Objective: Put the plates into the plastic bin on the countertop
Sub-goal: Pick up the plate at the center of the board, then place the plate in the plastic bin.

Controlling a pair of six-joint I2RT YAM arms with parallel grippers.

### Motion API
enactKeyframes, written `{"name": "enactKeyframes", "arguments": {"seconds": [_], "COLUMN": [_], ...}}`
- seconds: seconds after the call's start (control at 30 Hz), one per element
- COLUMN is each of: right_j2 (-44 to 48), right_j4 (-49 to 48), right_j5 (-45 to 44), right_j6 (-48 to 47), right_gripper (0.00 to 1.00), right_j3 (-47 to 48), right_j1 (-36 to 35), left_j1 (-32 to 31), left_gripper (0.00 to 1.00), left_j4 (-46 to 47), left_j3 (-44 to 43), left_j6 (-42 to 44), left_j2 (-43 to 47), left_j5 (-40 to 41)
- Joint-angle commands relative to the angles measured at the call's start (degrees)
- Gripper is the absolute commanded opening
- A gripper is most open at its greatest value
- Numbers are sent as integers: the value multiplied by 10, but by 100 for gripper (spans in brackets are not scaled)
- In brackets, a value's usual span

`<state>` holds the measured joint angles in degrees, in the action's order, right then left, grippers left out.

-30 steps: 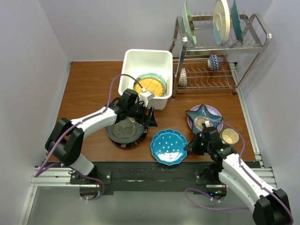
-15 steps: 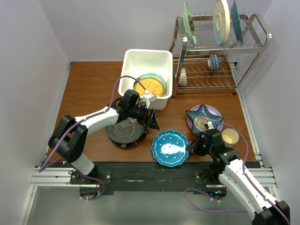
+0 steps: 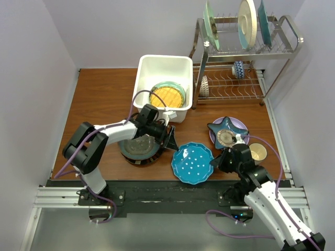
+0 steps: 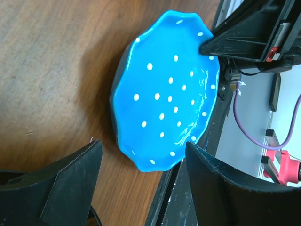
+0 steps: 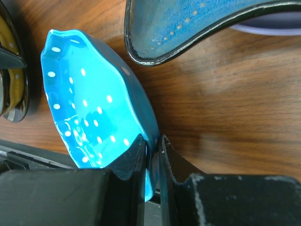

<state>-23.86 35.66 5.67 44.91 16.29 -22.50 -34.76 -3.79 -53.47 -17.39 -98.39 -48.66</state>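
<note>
My right gripper (image 3: 215, 161) (image 5: 151, 147) is shut on the right rim of the blue dotted plate (image 3: 191, 163) (image 5: 87, 106), which is tilted up off the countertop (image 3: 99, 99). In the left wrist view that plate (image 4: 167, 96) lies ahead of my left gripper (image 4: 143, 188), which is open and empty. From above, the left gripper (image 3: 170, 139) hangs over the right edge of a dark teal plate (image 3: 137, 147). The white plastic bin (image 3: 149, 68) holds a yellow grid-patterned plate (image 3: 167, 95) on a mint one. A blue star-shaped plate (image 3: 226, 127) (image 5: 188, 28) rests on a lilac plate (image 5: 277, 26).
A metal wire rack (image 3: 282, 49) at the back right carries large upright plates (image 3: 247, 23). A small cream mug (image 3: 257, 152) stands right of my right arm. The black rail (image 3: 157, 185) runs along the near edge, just below the blue plate.
The right gripper has raised and tipped the blue dotted plate, shifting it slightly right. The left gripper has slid toward the front right, closer to that plate.
</note>
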Motion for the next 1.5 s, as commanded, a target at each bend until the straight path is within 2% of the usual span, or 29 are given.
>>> {"name": "enactKeyframes", "arguments": {"seconds": [0.0,0.6,0.8,1.0,1.1,1.13,1.23,1.47], "right_j2": [12,86,85,87,87,85,84,81], "right_j4": [-64,-89,-81,-79,-80,-80,-78,-76], "right_j5": [20,51,51,47,48,48,45,43], "right_j6": [9,-11,-20,-21,-21,-21,-21,-22], "right_gripper": [0,0,0,0,0,0,0,2], "right_j3": [50,64,71,69,69,69,70,69], "right_j1": [-2,-2,-2,-2,-2,-1,-2,-2], "left_j1": [-7,-16,-23,-26,-27,-27,-29,-33], "left_gripper": [75,72,70,54,34,20,0,0], "left_j4": [29,76,92,86,84,83,77,77], "left_j3": [0,-12,-13,-16,-16,-16,-16,-16], "left_j6": [-2,-24,-34,-31,-27,-27,-21,-18], "left_j2": [-7,-54,-64,-62,-63,-65,-67,-55], "left_j5": [-34,-21,-35,-42,-48,-52,-59,-60]}}
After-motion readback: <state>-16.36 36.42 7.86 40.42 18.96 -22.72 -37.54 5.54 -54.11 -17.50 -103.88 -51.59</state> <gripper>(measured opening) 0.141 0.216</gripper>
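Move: To the left hand's right, about 8 cm, and some 6 cm back lies the middle of the blue dotted plate, roughly 3 cm lower. The stacked dark plates stand about 14 cm to this hand's left and 2 cm ahead, and the white bin about 24 cm ahead and 4 cm left. The right hand holds the dotted plate by its right rim, so its middle is about 8 cm to that hand's left; the star dish lies 13 cm ahead and 6 cm right. Lifting the dotted plate by its right rim, the right hand keeps its pinch and rises about 4 cm, its fingers tipping up some 10 degrees, then holds still. Meanwhile the open left hand eases some 3 cm right and slightly down to the plate's left rim; once there, its fingers close and pinch that rim. ##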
